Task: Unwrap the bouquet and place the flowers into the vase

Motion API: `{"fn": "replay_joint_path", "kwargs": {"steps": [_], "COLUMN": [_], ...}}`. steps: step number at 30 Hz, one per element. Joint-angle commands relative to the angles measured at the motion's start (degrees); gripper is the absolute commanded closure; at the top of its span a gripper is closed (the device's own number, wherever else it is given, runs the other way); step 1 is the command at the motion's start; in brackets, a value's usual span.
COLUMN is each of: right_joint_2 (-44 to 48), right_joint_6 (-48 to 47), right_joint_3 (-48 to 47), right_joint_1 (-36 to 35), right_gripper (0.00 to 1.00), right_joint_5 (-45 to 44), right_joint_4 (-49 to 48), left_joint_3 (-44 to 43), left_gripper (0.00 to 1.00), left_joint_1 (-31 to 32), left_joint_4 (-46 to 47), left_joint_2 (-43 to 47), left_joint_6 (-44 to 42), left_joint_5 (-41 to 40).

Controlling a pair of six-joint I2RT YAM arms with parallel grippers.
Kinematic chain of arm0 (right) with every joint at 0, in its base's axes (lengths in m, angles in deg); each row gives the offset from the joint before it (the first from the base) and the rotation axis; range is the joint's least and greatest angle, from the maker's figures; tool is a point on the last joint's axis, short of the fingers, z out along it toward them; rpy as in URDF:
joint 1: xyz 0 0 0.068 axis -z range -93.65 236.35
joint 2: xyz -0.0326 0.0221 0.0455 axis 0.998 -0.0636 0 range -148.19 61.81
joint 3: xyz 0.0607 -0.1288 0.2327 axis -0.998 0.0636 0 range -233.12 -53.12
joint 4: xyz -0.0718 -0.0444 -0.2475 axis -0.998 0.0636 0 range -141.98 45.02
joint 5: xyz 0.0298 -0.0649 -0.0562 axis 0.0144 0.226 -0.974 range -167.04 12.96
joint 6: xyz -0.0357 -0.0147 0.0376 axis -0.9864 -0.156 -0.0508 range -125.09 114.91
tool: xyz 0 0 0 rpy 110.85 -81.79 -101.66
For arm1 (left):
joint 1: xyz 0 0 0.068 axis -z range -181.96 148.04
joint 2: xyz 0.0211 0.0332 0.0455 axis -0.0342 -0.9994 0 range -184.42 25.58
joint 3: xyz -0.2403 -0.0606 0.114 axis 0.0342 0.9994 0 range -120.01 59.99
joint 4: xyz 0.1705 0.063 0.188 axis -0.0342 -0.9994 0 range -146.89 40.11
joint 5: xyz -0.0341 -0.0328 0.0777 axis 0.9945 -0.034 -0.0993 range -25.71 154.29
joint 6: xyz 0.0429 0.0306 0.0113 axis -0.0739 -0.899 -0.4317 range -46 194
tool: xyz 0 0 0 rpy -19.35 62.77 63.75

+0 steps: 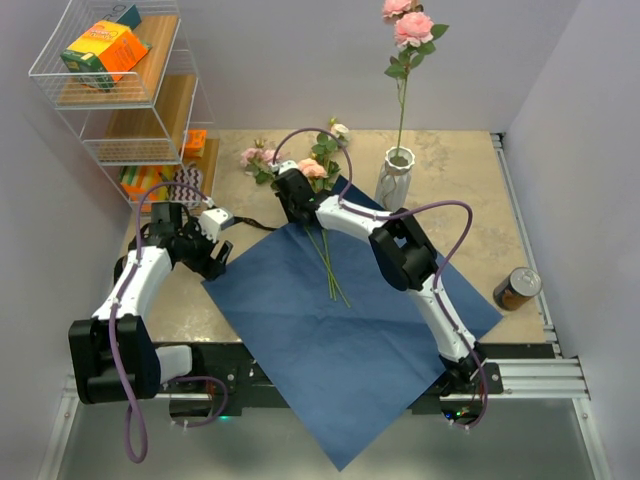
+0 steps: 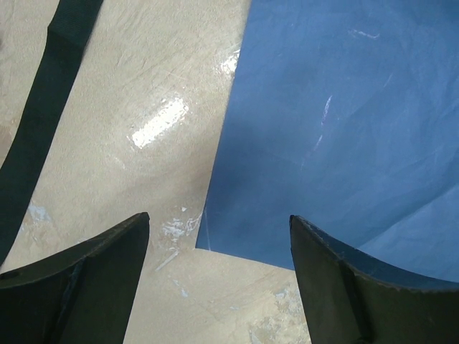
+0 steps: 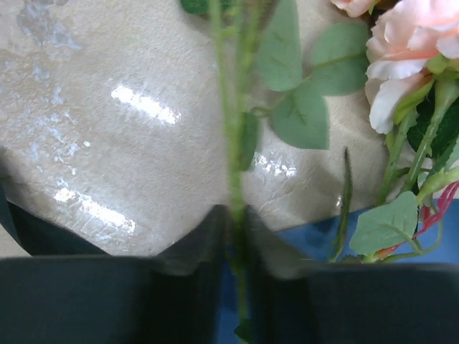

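The bouquet lies unwrapped: its blue paper is spread flat on the table, and several flowers lie across its far corner with their pink and peach heads off the paper. One pink rose stands in the white ribbed vase at the back. My right gripper is shut on a green flower stem just below its leaves, with a pink rose beside it. My left gripper hangs open over the paper's left corner, holding nothing.
A thin black ribbon trails on the table left of the paper. A brown can stands at the right edge. A white wire shelf rack with boxes fills the back left corner.
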Motion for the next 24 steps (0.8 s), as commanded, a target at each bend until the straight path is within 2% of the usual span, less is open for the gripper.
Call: {"fn": "replay_joint_path", "kwargs": {"steps": [1, 3, 9, 18, 24], "right_joint_2": [2.77, 3.91, 10.14, 25.79, 41.58], "right_joint_6": [1.10, 1.28, 2.07, 4.18, -1.69], "right_joint_3": [-2.29, -2.46, -4.75, -5.45, 3.24], "right_joint_1": [-0.07, -0.07, -0.51, -0.77, -0.77], "right_gripper": [0.92, 1.00, 1.00, 1.00, 1.00], "right_joint_5": [1.40, 1.57, 2.18, 6.05, 8.42], "right_joint_4": [-0.63, -1.33, -0.80, -3.44, -17.05], "left_joint_3": [-1.19, -1.19, -2.42, -3.04, -3.04], "left_gripper": [0.16, 0.16, 0.17, 0.16, 0.17], "left_joint_1": [-0.59, -0.59, -0.68, -0.85, -0.94], "left_joint_4": [0.07, -0.02, -0.55, -0.90, -1.16], "left_joint_2": [1.72, 1.90, 1.81, 1.29, 1.37], "left_joint_6": [-1.02, -1.11, -0.67, -0.50, -0.41], "left_joint_5": [1.47, 1.47, 1.91, 2.35, 3.14]}}
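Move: The stem of the pink roses lies right between the right fingers, close over the table; its two blooms are about 15 cm ahead and 6 cm left. From this hand the peach rose is some 12 cm ahead and 5 cm right, and the vase, already holding a flower, about 4 cm ahead and 23 cm right, its middle some 8 cm higher. From the left hand, the pink roses' stem is about 14 cm ahead, 15 cm right and 5 cm lower. Straight up for the most part, slow at first and then fast, the right hand rises about 35 cm off the blue wrapping, after its part-closed fingers finish shutting and pinch the pink roses' stem. Late in the climb it draws back about 4 cm while the wrist tips the fingers up towards level, its left side rising, a turn of some 40 degrees. ##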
